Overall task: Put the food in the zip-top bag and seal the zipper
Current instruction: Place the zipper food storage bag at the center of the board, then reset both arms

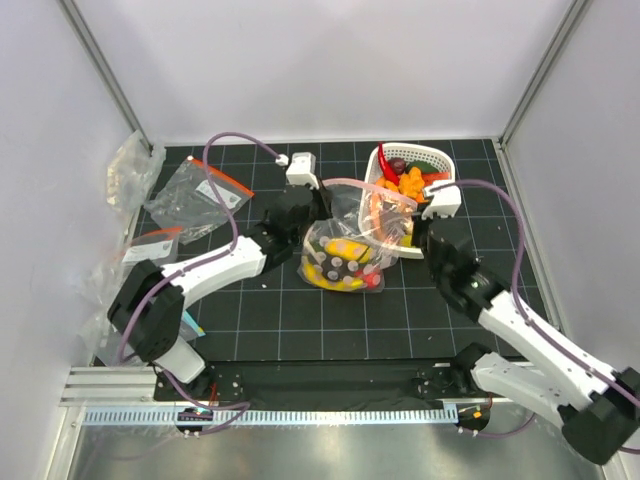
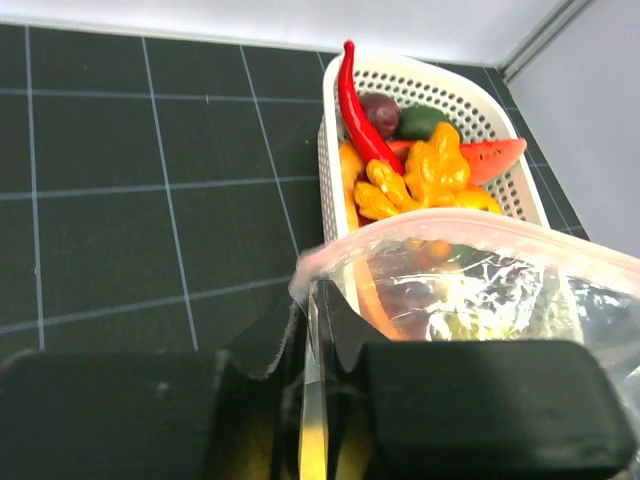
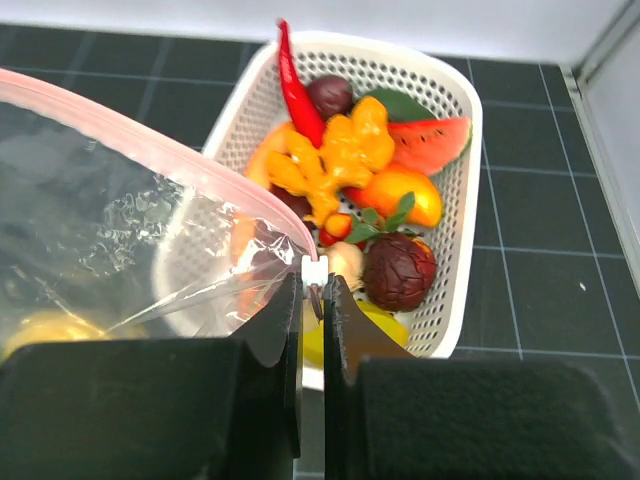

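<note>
The clear zip-top bag (image 1: 350, 232) hangs mid-table between both grippers, with yellow bananas and dark pieces of food (image 1: 340, 266) in its bottom. Its pale pink zipper (image 1: 378, 192) arcs across the mouth, which is zipped shut. My left gripper (image 2: 320, 300) is shut on the bag's left edge just below the zipper (image 2: 470, 225). My right gripper (image 3: 314, 285) is shut on the right end of the zipper (image 3: 150, 150), pinching under a small white slider (image 3: 314, 268). More food, a red chili (image 2: 355, 100) among it, lies in the white basket (image 3: 462, 240) behind the bag.
The white basket (image 1: 442, 156) stands at the back right, close behind the bag. Spare clear bags with orange-red strips (image 1: 200, 196) and crumpled plastic (image 1: 128, 170) lie at the left. Walls close in the black gridded mat (image 1: 330, 320) on three sides.
</note>
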Robot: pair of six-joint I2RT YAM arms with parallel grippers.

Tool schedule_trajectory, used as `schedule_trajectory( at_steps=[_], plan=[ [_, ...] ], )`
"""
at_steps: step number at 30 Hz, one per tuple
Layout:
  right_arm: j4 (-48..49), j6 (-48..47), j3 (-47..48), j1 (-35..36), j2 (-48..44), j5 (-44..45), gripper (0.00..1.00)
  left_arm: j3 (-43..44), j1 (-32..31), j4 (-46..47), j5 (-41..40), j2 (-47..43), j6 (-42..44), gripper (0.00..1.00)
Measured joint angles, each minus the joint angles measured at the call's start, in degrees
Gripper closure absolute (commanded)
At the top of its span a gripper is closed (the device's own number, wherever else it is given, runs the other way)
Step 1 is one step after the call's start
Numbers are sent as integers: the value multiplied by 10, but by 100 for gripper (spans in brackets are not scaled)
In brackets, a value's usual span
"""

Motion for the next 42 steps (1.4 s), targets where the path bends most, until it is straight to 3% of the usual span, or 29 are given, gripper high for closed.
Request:
schedule_trajectory(
  at_steps=[3, 6, 8, 10, 13, 14, 16, 17, 18, 26, 28, 34, 42],
  plan=[
    [15, 10, 9, -58, 70, -28, 98, 25, 14, 14, 10, 30, 3, 86],
    [27, 14, 15, -73, 108, -42, 98, 35, 30, 18, 14, 39, 5, 89],
    [41, 18, 21, -81, 126, -48, 95, 42, 42, 15, 17, 40, 9, 51],
    [52, 23, 29, -92, 141, -53, 96, 58, 61, 9, 27, 43, 11, 20],
    [68, 35, 41, -116, 165, -58, 92, 94, 89, -17, 56, 51, 5, 12],
    [71, 39, 44, -123, 172, -60, 85, 100, 95, -22, 63, 51, 5, 10],
    [73, 55, 47, -147, 186, -69, 56, 97, 104, -24, 70, 43, 5, 7],
    [72, 67, 47, -158, 189, -73, 19, 87, 106, -23, 73, 35, 2, 7],
    [71, 75, 47, -165, 190, -77, 1, 74, 105, -24, 75, 24, -1, 7],
    [64, 145, 36, -174, 106, -64, 0, -61, 101, -34, 88, -124, -51, 1],
    [18, 204, 50, -173, 75, -29, 0, -90, 101, -51, 87, -169, -63, 0],
    [-101, 285, 113, -174, 27, -37, 0, -165, 101, -115, 102, -316, -103, 0],
    [-121, 346, -1, -175, -127, -41, 0, -333, 100, -115, 96, -525, -97, 0]
  ],
)
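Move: Both hands still pinch the mouth corners of the zipper food storage bag, holding it above and beyond the board center, where its food end already is. That center lies about 6 cm back, 5 cm right and 19 cm below the left hand; from the right hand, some 15 cm left, 3 cm back and 20 cm down. The white basket stands about 11 cm ahead of the right hand, laterally level with it; from the left hand, roughly 6 cm ahead and 21 cm right. Carrying the bag's mouth forward, the left hand goes some 6 cm, drifting left and rising slightly, and opens wide to release its corner, while the right reaches about 8 cm forward, down and a little right before opening. The left then backs off nearly 20 cm and farther left; the right draws back and right, rising before it sinks slightly, its left side rolling up some 35 degrees. ##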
